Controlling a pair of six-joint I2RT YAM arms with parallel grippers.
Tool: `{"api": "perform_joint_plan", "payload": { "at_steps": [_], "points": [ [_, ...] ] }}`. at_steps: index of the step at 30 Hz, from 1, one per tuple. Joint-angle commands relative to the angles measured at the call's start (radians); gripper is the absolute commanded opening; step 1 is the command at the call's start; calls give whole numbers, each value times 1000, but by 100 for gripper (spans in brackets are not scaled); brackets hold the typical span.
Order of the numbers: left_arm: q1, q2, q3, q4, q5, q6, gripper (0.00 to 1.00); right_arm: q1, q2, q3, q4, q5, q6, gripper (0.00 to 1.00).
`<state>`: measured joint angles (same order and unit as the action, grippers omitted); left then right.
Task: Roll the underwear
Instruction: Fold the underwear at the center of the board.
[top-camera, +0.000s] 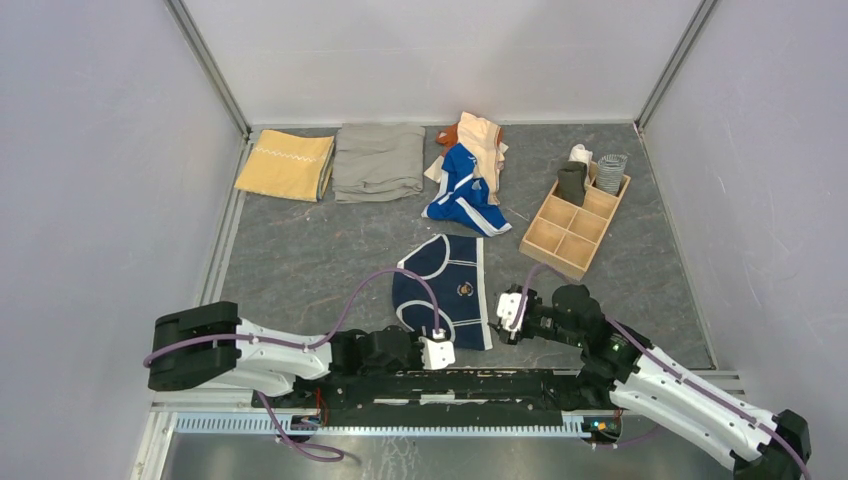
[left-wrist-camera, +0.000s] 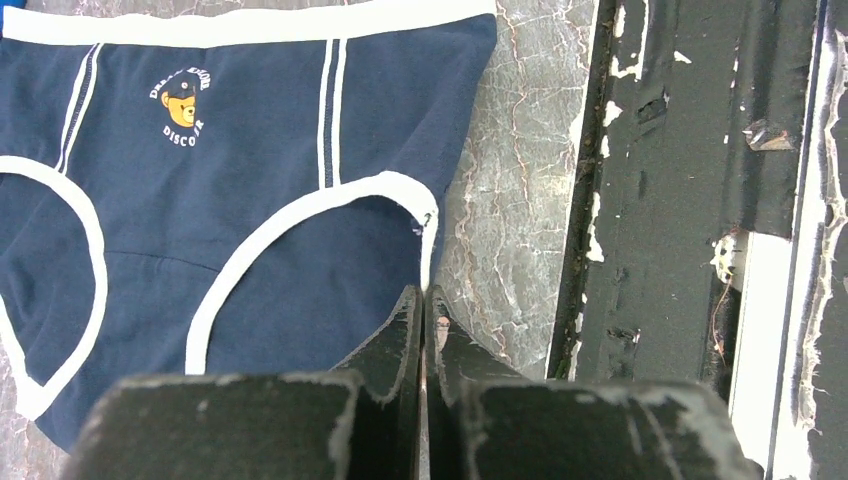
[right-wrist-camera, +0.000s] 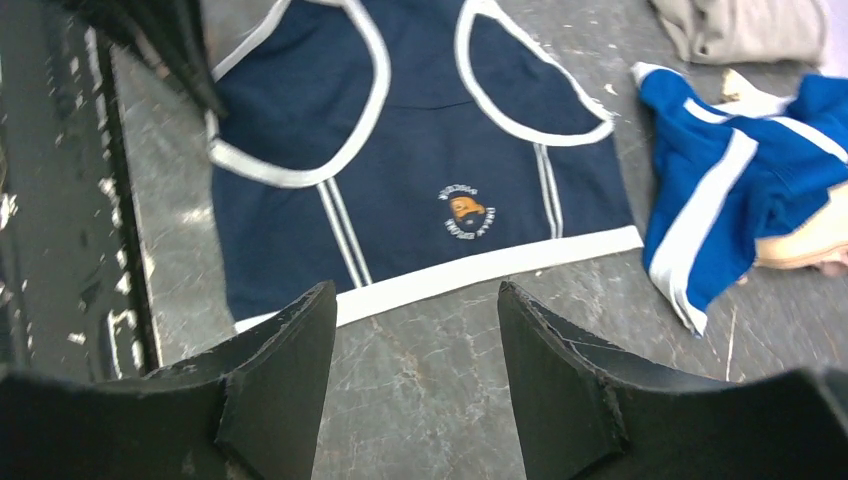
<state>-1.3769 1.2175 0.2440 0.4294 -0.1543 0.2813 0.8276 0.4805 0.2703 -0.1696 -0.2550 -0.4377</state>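
Observation:
Navy underwear with white trim lies flat in the middle of the table, its waistband toward the right arm. My left gripper is shut at the near leg-opening corner. In the left wrist view its tips meet on the white trim of the navy underwear. My right gripper is open and holds nothing. In the right wrist view that gripper hovers over bare table just short of the waistband of the underwear. Bright blue underwear and a peach piece are heaped behind.
A wooden divided tray stands at the right with a dark roll and a striped roll in its far cells. A mustard-yellow cloth and a grey-khaki cloth lie folded at the back left. The black rail runs along the near edge.

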Motion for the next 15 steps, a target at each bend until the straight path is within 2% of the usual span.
{"api": "perform_joint_plan", "payload": {
  "at_steps": [1,10,15],
  "points": [
    [-4,-40,-12,67,5,-54,2,53,21,29,-61,-36,-144,66],
    [-3,-61,-28,88,-17,-49,2,212,116,-28,-34,-5,-223,64],
    [-3,-35,-17,82,-8,-46,2,334,161,-58,-3,97,-229,61]
  ]
}}
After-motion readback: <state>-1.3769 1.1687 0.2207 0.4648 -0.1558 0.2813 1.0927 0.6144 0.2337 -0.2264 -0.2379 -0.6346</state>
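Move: The near corner of the underwear's waistband lies about 7 cm back, 2 cm left and some 10 cm below my open right hand. The bear print is about 4 cm ahead and 7 cm left of that hand; the leg hem already pinched by my left fingers is some 5 cm back and 13 cm left of it. From my left hand, the waistband corner is about 2 cm back, 11 cm to the right and 2 cm lower. I sweep my right hand back and down, about 6 cm each way, with a slight drift left, towards the near waistband corner. The wrist swings some 20 degrees counter-clockwise and the fingers, still open, dip about 15 degrees as they come to point left; they stay above the cloth. My left hand keeps its pinch on the leg hem and raises it about 1 cm. ##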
